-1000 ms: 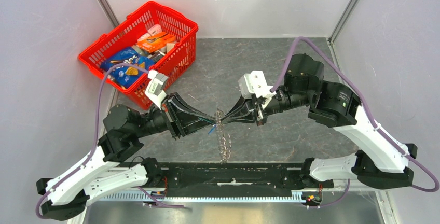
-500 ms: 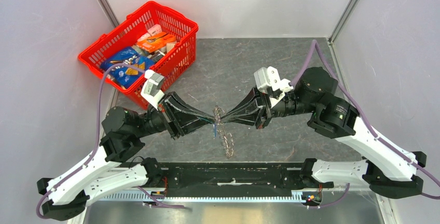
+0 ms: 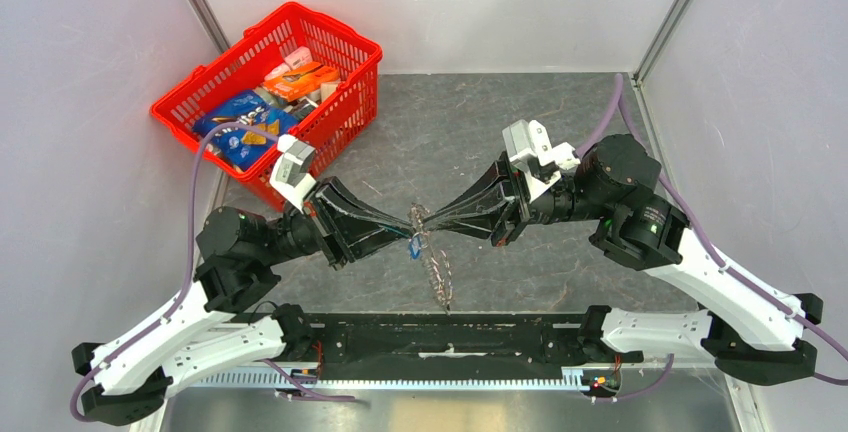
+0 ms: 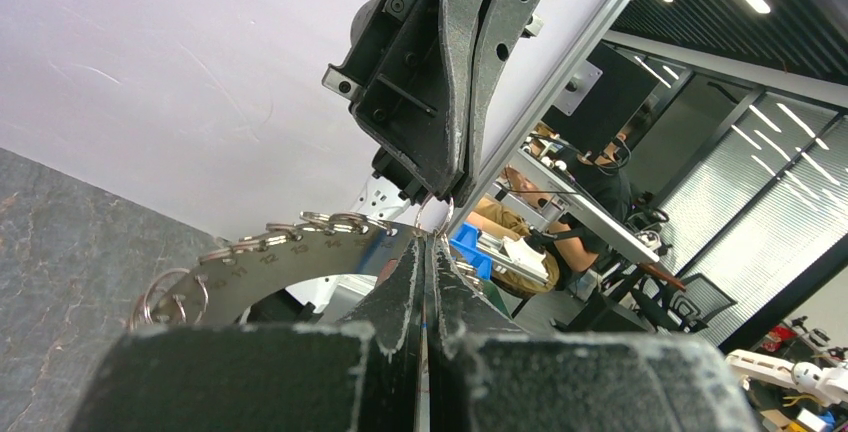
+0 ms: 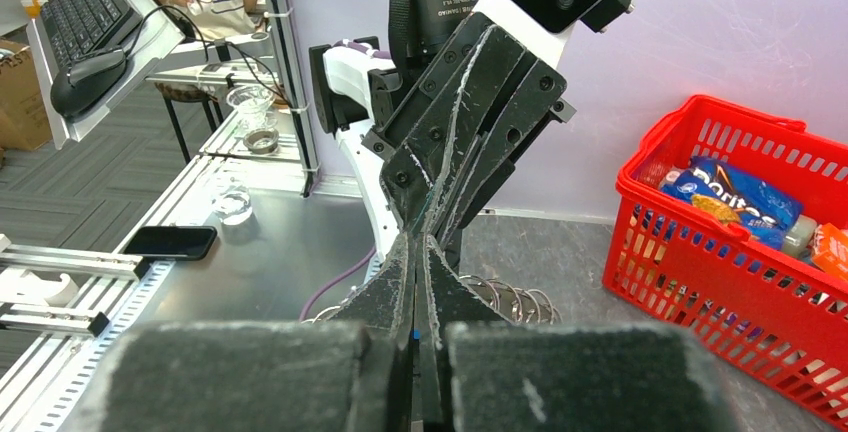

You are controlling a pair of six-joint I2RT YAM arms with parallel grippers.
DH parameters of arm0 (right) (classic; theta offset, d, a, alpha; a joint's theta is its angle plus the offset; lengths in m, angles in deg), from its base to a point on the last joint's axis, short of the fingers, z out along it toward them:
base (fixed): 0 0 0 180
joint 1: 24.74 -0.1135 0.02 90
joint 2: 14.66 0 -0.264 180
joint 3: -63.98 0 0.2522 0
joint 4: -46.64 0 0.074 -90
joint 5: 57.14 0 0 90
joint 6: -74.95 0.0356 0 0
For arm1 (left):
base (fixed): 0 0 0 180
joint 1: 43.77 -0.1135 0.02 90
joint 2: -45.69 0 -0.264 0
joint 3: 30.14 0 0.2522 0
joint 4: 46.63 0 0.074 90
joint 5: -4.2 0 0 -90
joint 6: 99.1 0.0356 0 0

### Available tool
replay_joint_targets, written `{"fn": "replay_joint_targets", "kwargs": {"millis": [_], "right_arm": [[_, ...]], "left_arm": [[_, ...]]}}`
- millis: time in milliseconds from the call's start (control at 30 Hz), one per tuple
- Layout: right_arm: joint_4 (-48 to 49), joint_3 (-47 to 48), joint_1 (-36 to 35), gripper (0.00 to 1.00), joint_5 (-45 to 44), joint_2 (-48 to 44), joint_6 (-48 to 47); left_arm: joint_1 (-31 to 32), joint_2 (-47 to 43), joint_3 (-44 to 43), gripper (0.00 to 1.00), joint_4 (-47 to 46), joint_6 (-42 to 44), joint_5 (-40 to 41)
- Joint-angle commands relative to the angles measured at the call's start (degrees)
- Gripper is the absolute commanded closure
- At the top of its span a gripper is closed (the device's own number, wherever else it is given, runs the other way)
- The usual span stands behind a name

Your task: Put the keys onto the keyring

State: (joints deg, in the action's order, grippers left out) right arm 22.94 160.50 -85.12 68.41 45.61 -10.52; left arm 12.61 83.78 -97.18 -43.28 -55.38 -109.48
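Note:
My two grippers meet tip to tip above the middle of the table, the left gripper and the right gripper both shut. In the left wrist view a small wire keyring stands between my left gripper's tips and the right gripper's tips, pinched from both ends. Small rings hang below as a silvery bunch. A thin blue loop dangles just under the left tips. Beside the left fingers a curved numbered metal plate carries several small rings. The right wrist view shows those rings beside the right gripper.
A red basket full of snack packets stands at the back left, just behind the left wrist. A black rail with both arm bases runs along the near edge. Side walls close the table in on the left and right.
The right arm has swung outward to the right and its wrist has turned. The fingertips have stayed together, and the hanging bunch has swung slightly right.

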Motion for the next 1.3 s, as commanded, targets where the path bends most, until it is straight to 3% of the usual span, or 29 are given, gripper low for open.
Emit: {"fn": "replay_joint_targets", "kwargs": {"millis": [0,333,633,933,1267], "right_arm": [[7.9,0.9,0.0,1.0,-1.5,-1.4,1.3],[17.8,-4.4,0.0,1.0,-4.1,-2.5,5.6],[20.7,-6.0,0.0,1.0,-5.1,-3.0,7.0],[18.8,-6.1,0.0,1.0,-4.8,-3.8,6.0],[16.6,-5.9,0.0,1.0,-6.9,-4.3,6.5]], "left_arm": [[0.2,0.4,0.5,0.98,0.2,-1.4,-0.9],[0.2,1.6,0.7,0.98,-2.2,-2.0,-1.9],[0.2,3.2,0.7,0.98,-5.2,-2.9,-3.2],[0.2,-0.2,0.4,0.72,-2.7,-0.9,-0.5],[0.2,-1.6,-0.4,0.68,-2.0,2.5,1.7]]}}
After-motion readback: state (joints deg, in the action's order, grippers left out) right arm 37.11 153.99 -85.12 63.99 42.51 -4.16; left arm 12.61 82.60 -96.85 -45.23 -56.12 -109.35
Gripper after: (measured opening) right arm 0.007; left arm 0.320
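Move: The left fingers still hold the blue key at its upper end, its blue part hanging about 3 cm below them. The small ring it goes with, pinched by the right fingertips, is roughly 1 cm to the left hand's right, 1 cm ahead and 1 cm up. The keyring plate's centre is about 3 cm right, 1 cm back and 6 cm below. From the right hand, the small ring is about 1 cm left, 1 cm down, straight across; the plate's centre is 7 cm below, 1 cm back, level sideways. Upward, the right hand lifts the pinched small ring by about 2.5 cm, tipping its fingertips up some 10 degrees and keeping its fingers shut. The left hand first eases about 1 cm right towards the keyring, then opens to roughly a third, lets go of the key and backs off some 1.5 cm to its left, ending slightly higher. ##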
